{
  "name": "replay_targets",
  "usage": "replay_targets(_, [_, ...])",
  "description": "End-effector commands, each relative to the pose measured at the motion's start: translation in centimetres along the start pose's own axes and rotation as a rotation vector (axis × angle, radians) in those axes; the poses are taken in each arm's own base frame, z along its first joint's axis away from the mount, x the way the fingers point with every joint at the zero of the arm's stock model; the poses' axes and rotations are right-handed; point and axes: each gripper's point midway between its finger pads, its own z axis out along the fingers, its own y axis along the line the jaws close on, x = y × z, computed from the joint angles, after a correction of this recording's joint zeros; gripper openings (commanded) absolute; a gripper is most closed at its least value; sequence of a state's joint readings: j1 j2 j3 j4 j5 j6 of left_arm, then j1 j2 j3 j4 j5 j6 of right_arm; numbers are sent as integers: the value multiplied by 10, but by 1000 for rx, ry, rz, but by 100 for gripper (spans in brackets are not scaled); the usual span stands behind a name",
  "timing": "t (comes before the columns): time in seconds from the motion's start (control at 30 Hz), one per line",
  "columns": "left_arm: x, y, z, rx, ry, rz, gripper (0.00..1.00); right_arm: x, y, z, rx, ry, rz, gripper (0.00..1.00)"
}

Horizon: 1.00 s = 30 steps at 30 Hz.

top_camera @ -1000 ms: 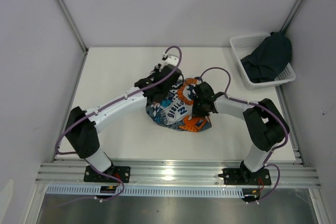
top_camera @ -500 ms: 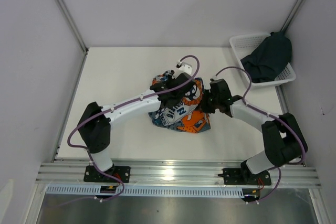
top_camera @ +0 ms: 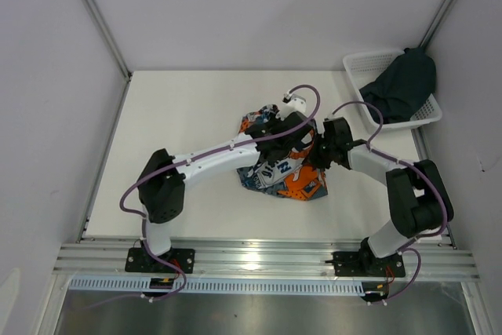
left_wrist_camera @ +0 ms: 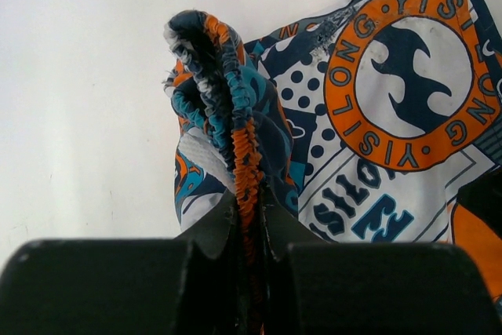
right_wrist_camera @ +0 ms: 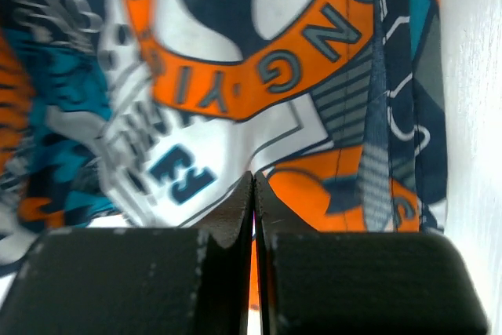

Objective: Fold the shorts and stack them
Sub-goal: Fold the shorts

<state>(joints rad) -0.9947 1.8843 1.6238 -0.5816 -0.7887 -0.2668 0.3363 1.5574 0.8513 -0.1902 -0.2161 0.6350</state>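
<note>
The printed shorts (top_camera: pixel 286 176), orange, teal, white and navy with lettering, lie bunched on the white table right of centre. My left gripper (top_camera: pixel 301 140) is shut on their gathered elastic waistband (left_wrist_camera: pixel 235 127), which stands up out of the jaws of the left gripper (left_wrist_camera: pixel 249 202) in the left wrist view. My right gripper (top_camera: pixel 318 154) is at the shorts' right side. In its wrist view the right gripper (right_wrist_camera: pixel 252 186) is shut, fingertips pressed together over the flat print (right_wrist_camera: pixel 235 76), with no fold seen between them. The plain dark shorts (top_camera: pixel 404 88) lie heaped in the basket.
A white mesh basket (top_camera: pixel 357 64) stands at the table's back right corner, against the right wall. Grey walls bound the table on the left, back and right. The aluminium rail (top_camera: pixel 259 256) with both arm bases runs along the near edge.
Both arms have swung to the right and the printed shorts have gone with them, from the table's centre toward the right. The left arm is now stretched out further.
</note>
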Motion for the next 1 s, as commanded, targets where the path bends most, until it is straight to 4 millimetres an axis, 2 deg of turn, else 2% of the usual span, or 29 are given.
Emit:
replay_targets(0.0, [-15,-4,-2,-29,-36,-32,9,-7,2,13,-20,4,-19,0])
replay_targets(0.2, [-11,-20,3,-34,-33,-13,8,13,-16,34,8,66,12,0])
replay_targets(0.37, [-6,-15,8,-70,-43,29,8,34,-16,42,8,99,20,0])
replay_targets(0.4, [-12,-14,9,-65,-66,20,8,43,-11,44,12,103,7,0])
replay_targets(0.43, [4,-9,16,-74,-42,39,8,48,-7,45,13,105,1,0])
replay_targets(0.47, [6,-11,17,-40,-39,28,8,54,-4,47,12,108,-4,0])
replay_targets(0.5, [-1,-4,13,-25,-59,-4,8,59,2,49,7,111,-11,0])
replay_targets(0.53, [16,3,21,-28,-42,5,8,69,12,51,-8,119,-15,0])
replay_targets(0.6, [13,11,18,-20,-67,-8,8,75,24,56,-36,121,-19,0])
replay_targets(0.63, [23,21,16,-27,-59,13,8,81,39,57,-61,128,-30,0])
replay_targets(0.67, [19,23,15,-23,-80,0,8,84,44,58,-67,132,-35,0])
replay_targets(0.77, [21,30,9,-13,-96,-9,8,82,57,56,-98,125,-34,0])
replay_targets(0.97, [21,31,9,-20,-97,4,8,60,81,28,-169,76,-43,2])
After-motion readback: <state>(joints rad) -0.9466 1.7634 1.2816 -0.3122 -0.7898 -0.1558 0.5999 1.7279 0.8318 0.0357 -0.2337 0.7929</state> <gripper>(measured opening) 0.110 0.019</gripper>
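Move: The right hand, its fingers shut, hovers roughly 4 cm above the shorts. Their middle lies about 7 cm to its left and 2 cm ahead, the round logo some 8 cm ahead and 2 cm left, and the orange leg end about 6 cm back. The left hand already holds the bunched waistband; the spread body of the shorts lies roughly 15 cm below it, 3 cm ahead and 4 cm right. Down about 4 cm first, the right hand sets its shut fingertips on the shorts, then sweeps about 10 cm left and 4 cm back with the cloth under them, staying low. The left hand keeps its pinch on the waistband, sinks and edges right, then swings some 6 cm left as it dips further, rising a little at the end. ##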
